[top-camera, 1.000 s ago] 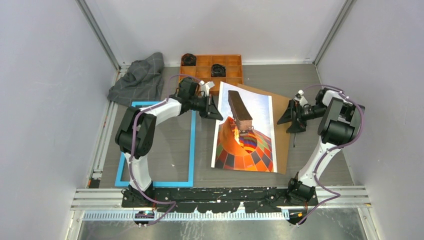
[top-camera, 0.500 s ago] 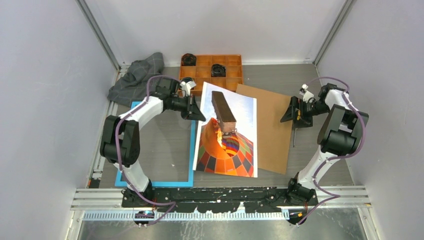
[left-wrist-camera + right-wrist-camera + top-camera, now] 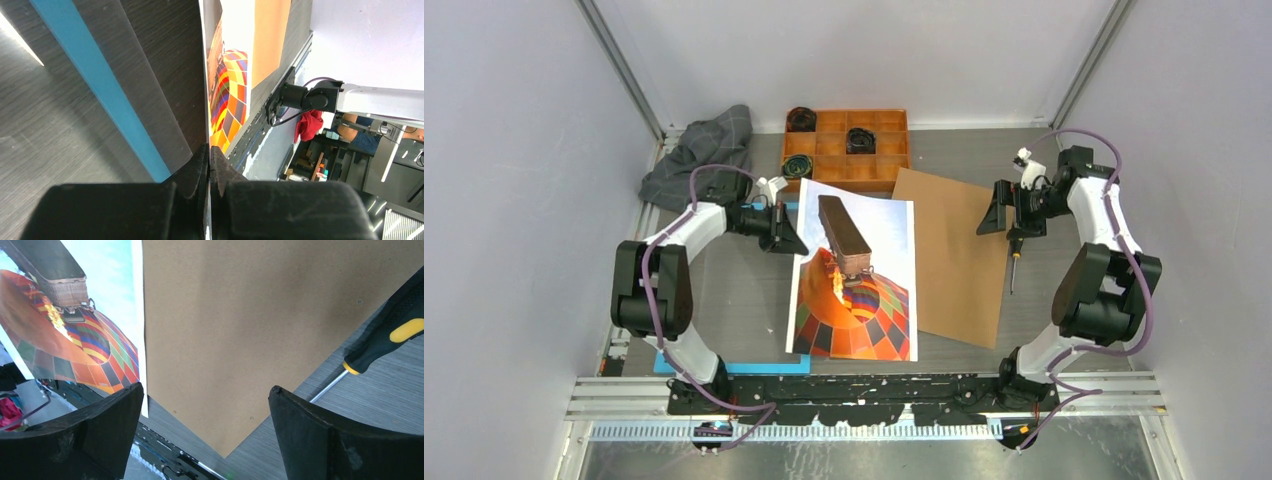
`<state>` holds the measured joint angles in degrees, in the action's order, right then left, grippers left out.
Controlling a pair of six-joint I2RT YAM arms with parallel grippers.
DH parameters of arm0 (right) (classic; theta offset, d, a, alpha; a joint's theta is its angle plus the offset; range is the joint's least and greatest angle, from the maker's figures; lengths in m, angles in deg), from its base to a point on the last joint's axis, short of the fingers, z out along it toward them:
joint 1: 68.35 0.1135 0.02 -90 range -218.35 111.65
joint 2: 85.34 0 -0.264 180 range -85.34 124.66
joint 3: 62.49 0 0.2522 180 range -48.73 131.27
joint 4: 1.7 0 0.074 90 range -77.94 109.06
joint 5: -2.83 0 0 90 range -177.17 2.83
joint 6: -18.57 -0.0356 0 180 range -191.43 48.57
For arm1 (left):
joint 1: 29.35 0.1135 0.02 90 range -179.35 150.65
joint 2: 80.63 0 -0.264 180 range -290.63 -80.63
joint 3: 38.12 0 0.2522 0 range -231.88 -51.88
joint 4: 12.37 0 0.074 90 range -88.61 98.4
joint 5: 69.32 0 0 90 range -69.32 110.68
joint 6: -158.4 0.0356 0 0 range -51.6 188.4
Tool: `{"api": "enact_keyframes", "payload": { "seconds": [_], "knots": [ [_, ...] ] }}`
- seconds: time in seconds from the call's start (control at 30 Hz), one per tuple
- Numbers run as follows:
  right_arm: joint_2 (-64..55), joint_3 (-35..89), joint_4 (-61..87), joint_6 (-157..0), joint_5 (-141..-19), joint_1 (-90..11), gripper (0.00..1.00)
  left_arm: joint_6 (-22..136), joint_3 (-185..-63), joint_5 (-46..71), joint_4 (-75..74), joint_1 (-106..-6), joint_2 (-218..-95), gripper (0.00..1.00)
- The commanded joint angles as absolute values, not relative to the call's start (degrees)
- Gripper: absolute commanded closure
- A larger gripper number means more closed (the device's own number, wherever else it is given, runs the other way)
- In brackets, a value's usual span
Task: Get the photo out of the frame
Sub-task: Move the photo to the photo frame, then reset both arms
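Observation:
The photo [image 3: 854, 270], an orange checkered hot-air balloon print, lies in the middle of the table. Its left part lies over the right side of the blue frame [image 3: 744, 368], which is mostly hidden. My left gripper [image 3: 790, 241] is shut on the photo's left edge. In the left wrist view the photo [image 3: 225, 75] runs edge-on out of the closed jaws of that gripper [image 3: 209, 150], beside the frame's blue border [image 3: 100, 95]. My right gripper [image 3: 996, 215] is open and empty above the brown backing board [image 3: 954, 255]. In the right wrist view it [image 3: 207, 405] hangs over the board [image 3: 260, 315].
A black-and-yellow screwdriver [image 3: 1014, 265] lies at the board's right edge and shows in the right wrist view [image 3: 395, 335]. An orange compartment tray [image 3: 879, 175] with black rolls stands at the back. A grey cloth [image 3: 699, 155] lies at the back left.
My left gripper has pulled the photo leftward off the backing board and partly over the frame. The right gripper has drifted a little toward the back and stays open.

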<state>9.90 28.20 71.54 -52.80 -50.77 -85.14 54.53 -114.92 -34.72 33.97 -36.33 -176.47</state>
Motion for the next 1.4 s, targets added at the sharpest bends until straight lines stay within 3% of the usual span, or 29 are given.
{"api": "enact_keyframes", "payload": {
  "seconds": [0.0,0.27,0.43,0.87,0.93,1.0,1.37],
  "knots": [
    [4.03,29.08,72.18,-54.53,-50.99,-83.95,0.00,57.83,-113.93,-36.15,34.82,-34.45,-177.13,0.96],
    [1.82,27.03,69.01,-56.80,-52.59,-83.06,0.00,59.06,-113.87,-34.94,36.45,-31.91,-176.57,0.93],
    [0.92,25.93,67.37,-57.56,-52.21,-83.04,0.00,60.63,-114.13,-33.73,39.18,-31.86,-175.86,0.66],
    [-4.35,24.20,66.90,-56.97,-51.40,-83.05,0.00,63.39,-115.64,-21.25,43.06,-26.34,-171.24,0.26],
    [-5.52,24.37,67.29,-56.92,-51.48,-83.07,0.00,64.28,-117.00,-19.81,44.00,-25.62,-170.15,0.17],
    [-6.90,24.84,68.29,-56.63,-51.34,-83.05,0.00,65.45,-117.94,-18.95,45.11,-24.91,-167.98,0.01],
    [-25.45,26.25,72.69,-55.87,-43.89,-83.10,0.00,77.95,-115.95,-16.32,51.60,-23.56,-141.11,0.00]
  ]
}}
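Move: The photo's left edge is already pinched in the left hand. The blue frame it is being brought to has its middle about 15 cm to that hand's left, 6 cm nearer the base and 9 cm below. At similar depth, the photo's own middle lies some 11 cm right and 2 cm back, and the brown board about 33 cm right, level with the hand. From the right hand, the frame's middle is roughly 58 cm left, 8 cm back and 9 cm below. The photo's held edge is eased down a couple of centimetres and slightly left, then let go as the left fingers open from shut to wide. That hand carries on left, about 10 cm in all, over the frame's opening, then rises sharply some 11 cm from its lowest point, tipping up roughly 30 degrees. Empty and wide open, the right hand lifts about 10 cm off above the board and draws back 5. ##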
